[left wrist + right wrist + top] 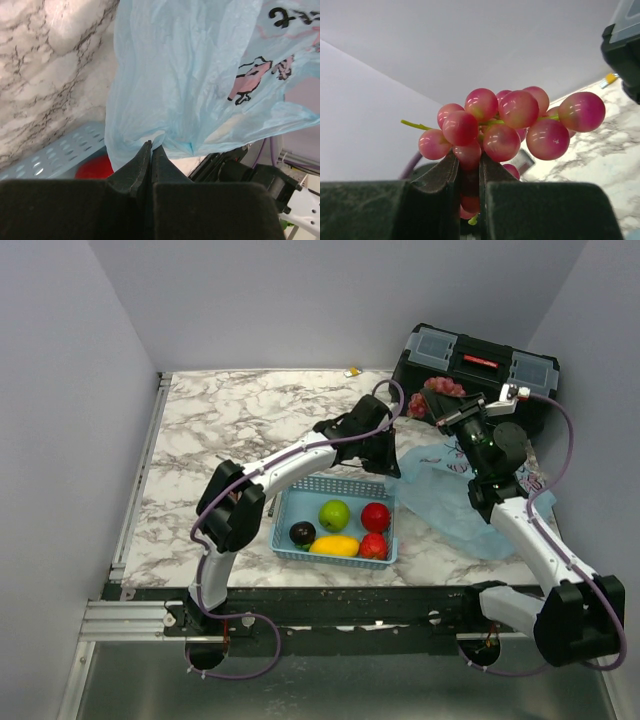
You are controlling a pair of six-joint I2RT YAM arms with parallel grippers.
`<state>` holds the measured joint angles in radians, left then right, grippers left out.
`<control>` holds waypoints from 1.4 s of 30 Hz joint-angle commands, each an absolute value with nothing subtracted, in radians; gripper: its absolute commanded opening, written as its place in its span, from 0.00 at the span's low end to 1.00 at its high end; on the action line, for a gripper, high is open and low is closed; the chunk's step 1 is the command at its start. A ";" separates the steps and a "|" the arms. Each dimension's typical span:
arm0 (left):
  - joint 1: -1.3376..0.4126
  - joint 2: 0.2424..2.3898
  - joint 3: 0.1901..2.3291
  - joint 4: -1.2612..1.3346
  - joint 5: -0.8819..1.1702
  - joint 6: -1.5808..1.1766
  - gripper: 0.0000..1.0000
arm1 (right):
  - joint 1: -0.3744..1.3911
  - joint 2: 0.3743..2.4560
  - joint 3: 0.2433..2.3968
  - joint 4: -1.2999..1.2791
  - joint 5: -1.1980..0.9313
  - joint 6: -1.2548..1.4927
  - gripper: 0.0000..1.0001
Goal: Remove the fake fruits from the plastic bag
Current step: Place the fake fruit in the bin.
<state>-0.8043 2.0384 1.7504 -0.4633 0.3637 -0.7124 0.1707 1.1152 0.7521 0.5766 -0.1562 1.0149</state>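
The light-blue plastic bag [450, 495] lies crumpled at the right of the marble table, and my left gripper [392, 466] is shut on its near-left edge. In the left wrist view the closed tips [151, 148] pinch a fold of the bag [200, 75], which lifts away from them. My right gripper [441, 406] is raised over the toolbox, shut on a pink-red grape bunch [443, 392]; in the right wrist view the grapes [512, 122] bulge above the fingers [469, 164]. A green apple [334, 514], red apple [376, 516], red strawberry-like fruit [373, 546] and yellow fruit [335, 545] lie in the basket.
The light-blue latticed basket [290, 502] stands at the front centre, also holding a dark plum [302, 533]. A black toolbox [480, 368] sits at the back right corner. Walls close the table on the left, back and right.
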 commanded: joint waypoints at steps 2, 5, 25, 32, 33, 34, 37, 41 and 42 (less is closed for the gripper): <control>-0.770 2.123 1.950 -0.542 0.316 -0.647 0.00 | 0.173 0.963 0.802 0.188 -0.088 0.801 0.01; -0.743 2.149 1.999 -0.573 0.306 -0.623 0.00 | 0.173 0.882 0.812 0.059 -0.067 0.722 0.01; -0.652 1.950 1.852 -0.605 0.329 -0.584 0.81 | 0.173 0.848 0.903 -0.270 -0.361 0.530 0.01; -0.608 1.718 1.620 -0.569 0.348 -0.530 0.92 | 0.204 0.913 0.855 -0.219 -0.484 0.552 0.01; -0.598 1.684 1.600 -0.570 0.342 -0.522 0.94 | 0.227 0.927 0.854 -0.214 -0.484 0.554 0.01; -0.591 1.653 1.577 -0.573 0.336 -0.514 0.95 | 0.253 0.944 0.854 -0.212 -0.473 0.554 0.01; -0.577 1.566 1.521 -0.576 0.319 -0.483 0.95 | 0.386 1.005 0.878 -0.214 -0.402 0.544 0.01; -0.568 1.462 1.487 -0.612 0.248 -0.452 0.95 | 0.567 1.097 0.902 -0.154 -0.305 0.559 0.01; -0.566 1.425 1.474 -0.614 0.225 -0.443 0.95 | 0.585 1.119 0.899 -0.123 -0.309 0.572 0.01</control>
<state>-0.5751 1.5383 1.5078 -0.5873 0.3206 -0.5049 0.4873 1.0618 0.8669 -0.2184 -0.3698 0.5564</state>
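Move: The grapes are already pinched in the right hand; the bin they go to is centred about 12 cm back, 23 cm left and 32 cm below that hand, with the green apple in its middle. The upper red apple lies 12 cm back and 12 cm left, the bag's body 7 cm back and 8 cm right, both about 31 cm down. From the left hand, shut on the bag's edge, the bin lies 5 cm back, 13 cm left and 13 cm below. The grapes, still pinched, travel back about 12 cm and down as much, then swing quickly some 10 cm left towards the bin, the right wrist turning counter-clockwise and tipping downward. The bag's edge is first carried some 8 cm forward by the left hand, whose fingers then open wide and let go; that hand dips back, then sweeps left and up, clear of the bag. ##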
